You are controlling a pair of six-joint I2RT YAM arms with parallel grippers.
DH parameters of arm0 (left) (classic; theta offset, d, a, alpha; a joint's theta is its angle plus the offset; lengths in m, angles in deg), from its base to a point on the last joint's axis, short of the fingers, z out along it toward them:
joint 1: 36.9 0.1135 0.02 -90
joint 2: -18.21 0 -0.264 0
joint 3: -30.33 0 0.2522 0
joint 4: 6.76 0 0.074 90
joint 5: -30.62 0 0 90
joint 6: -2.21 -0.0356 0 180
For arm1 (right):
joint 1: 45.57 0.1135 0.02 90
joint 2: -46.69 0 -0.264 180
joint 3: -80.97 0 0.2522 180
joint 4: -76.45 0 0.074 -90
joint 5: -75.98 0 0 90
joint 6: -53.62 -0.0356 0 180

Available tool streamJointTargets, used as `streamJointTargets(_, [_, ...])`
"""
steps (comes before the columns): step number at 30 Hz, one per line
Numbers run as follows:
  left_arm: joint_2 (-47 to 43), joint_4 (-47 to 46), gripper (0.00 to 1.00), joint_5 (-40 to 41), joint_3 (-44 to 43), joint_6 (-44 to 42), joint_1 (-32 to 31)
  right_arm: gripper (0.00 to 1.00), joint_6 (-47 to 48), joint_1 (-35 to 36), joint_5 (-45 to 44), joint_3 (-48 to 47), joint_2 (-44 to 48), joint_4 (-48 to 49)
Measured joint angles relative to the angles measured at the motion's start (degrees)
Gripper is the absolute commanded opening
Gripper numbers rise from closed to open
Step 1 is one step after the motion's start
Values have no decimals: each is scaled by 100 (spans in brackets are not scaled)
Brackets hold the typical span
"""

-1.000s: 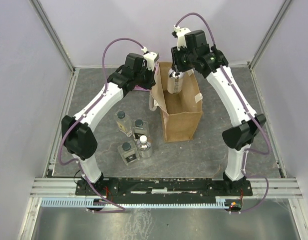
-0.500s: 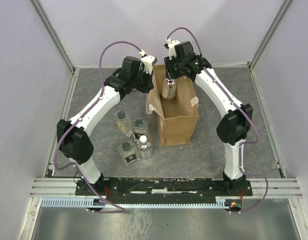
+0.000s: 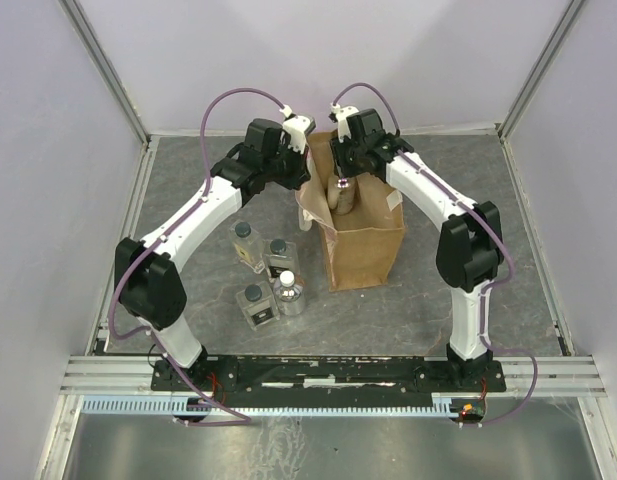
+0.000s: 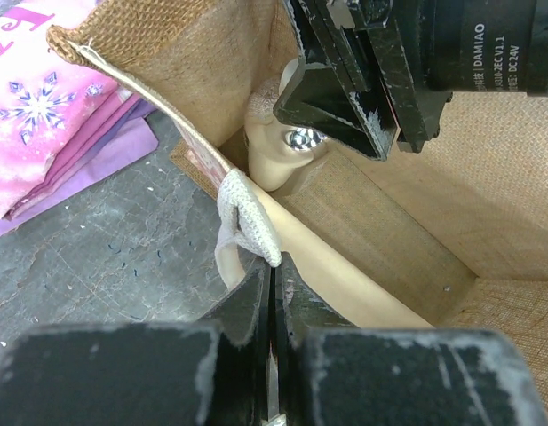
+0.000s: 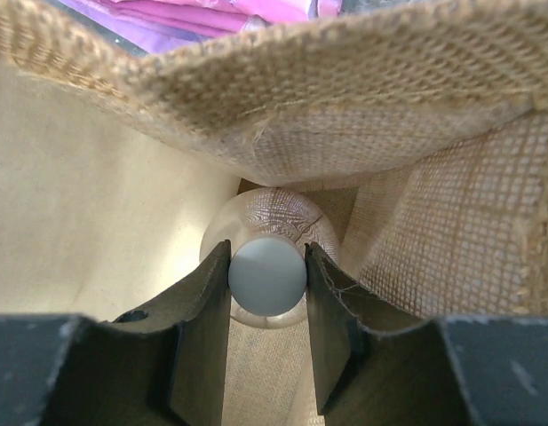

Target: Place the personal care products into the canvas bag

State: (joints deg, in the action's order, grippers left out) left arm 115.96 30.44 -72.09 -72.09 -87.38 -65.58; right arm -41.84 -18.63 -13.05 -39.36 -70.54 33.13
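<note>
The tan canvas bag (image 3: 368, 245) stands upright mid-table. My left gripper (image 3: 304, 170) is shut on the bag's pale handle (image 4: 245, 216) at the left rim, with its own fingers (image 4: 272, 264) pinched together. My right gripper (image 3: 342, 182) is inside the bag's mouth, shut on the grey-white cap (image 5: 266, 273) of a round clear bottle (image 4: 272, 153) that hangs upright within the bag. Several more clear bottles stand on the table left of the bag: two squarish dark-capped ones (image 3: 246, 244) (image 3: 256, 305), another dark-capped one (image 3: 280, 257), and a round silver-capped one (image 3: 289, 293).
A flat pink packet (image 4: 51, 115) lies on the table just behind the bag's left side. The bag's woven walls (image 5: 416, 204) close in tightly around the right gripper. Grey table surface (image 3: 468, 180) stretches to the right of the bag.
My right gripper has come down with the round bottle from above the bag's rim into its mouth. The left arm has shifted slightly, still gripping the handle.
</note>
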Motion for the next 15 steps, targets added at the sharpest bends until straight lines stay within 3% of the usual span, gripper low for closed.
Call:
streamJointTargets(2, [0, 0, 3, -7, 0, 0, 0, 5, 22, 0, -4, 101, 44, 50])
streamJointTargets(8, [0, -2, 3, -72, 0, 0, 0, 55, 94, 26, -13, 184, 120, 55])
streamJointTargets(10, [0, -2, 3, -94, 0, 0, 0, 66, 111, 42, -13, 195, 157, 42])
streamJointTargets(15, [2, -4, 3, -103, 0, 0, 0, 76, 83, 107, -15, 76, 535, 20])
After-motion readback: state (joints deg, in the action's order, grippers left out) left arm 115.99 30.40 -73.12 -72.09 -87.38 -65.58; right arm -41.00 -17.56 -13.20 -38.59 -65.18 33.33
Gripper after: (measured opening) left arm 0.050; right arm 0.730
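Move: The clear bottle, already set down inside the canvas bag, has its white cap in the right fingers, so its middle is straight below that hand by some 6 cm. The bag's left rim, pinched by the left hand, lies about 7 cm left of the right hand, 8 cm back and 6 cm up; the pink package is roughly 14 cm ahead, 11 cm left and 16 cm below. From the left hand, the bottle is about 8 cm ahead, 7 cm right and 13 cm down. The bottle's cap is let go: the right hand first lingers almost in place, easing back about 1 cm, then its fingers spread well clear on both sides and it rises roughly 4.5 cm straight off the bottle, picking up speed. The left hand stays put, still shut on the bag's left rim beside the white strap. ##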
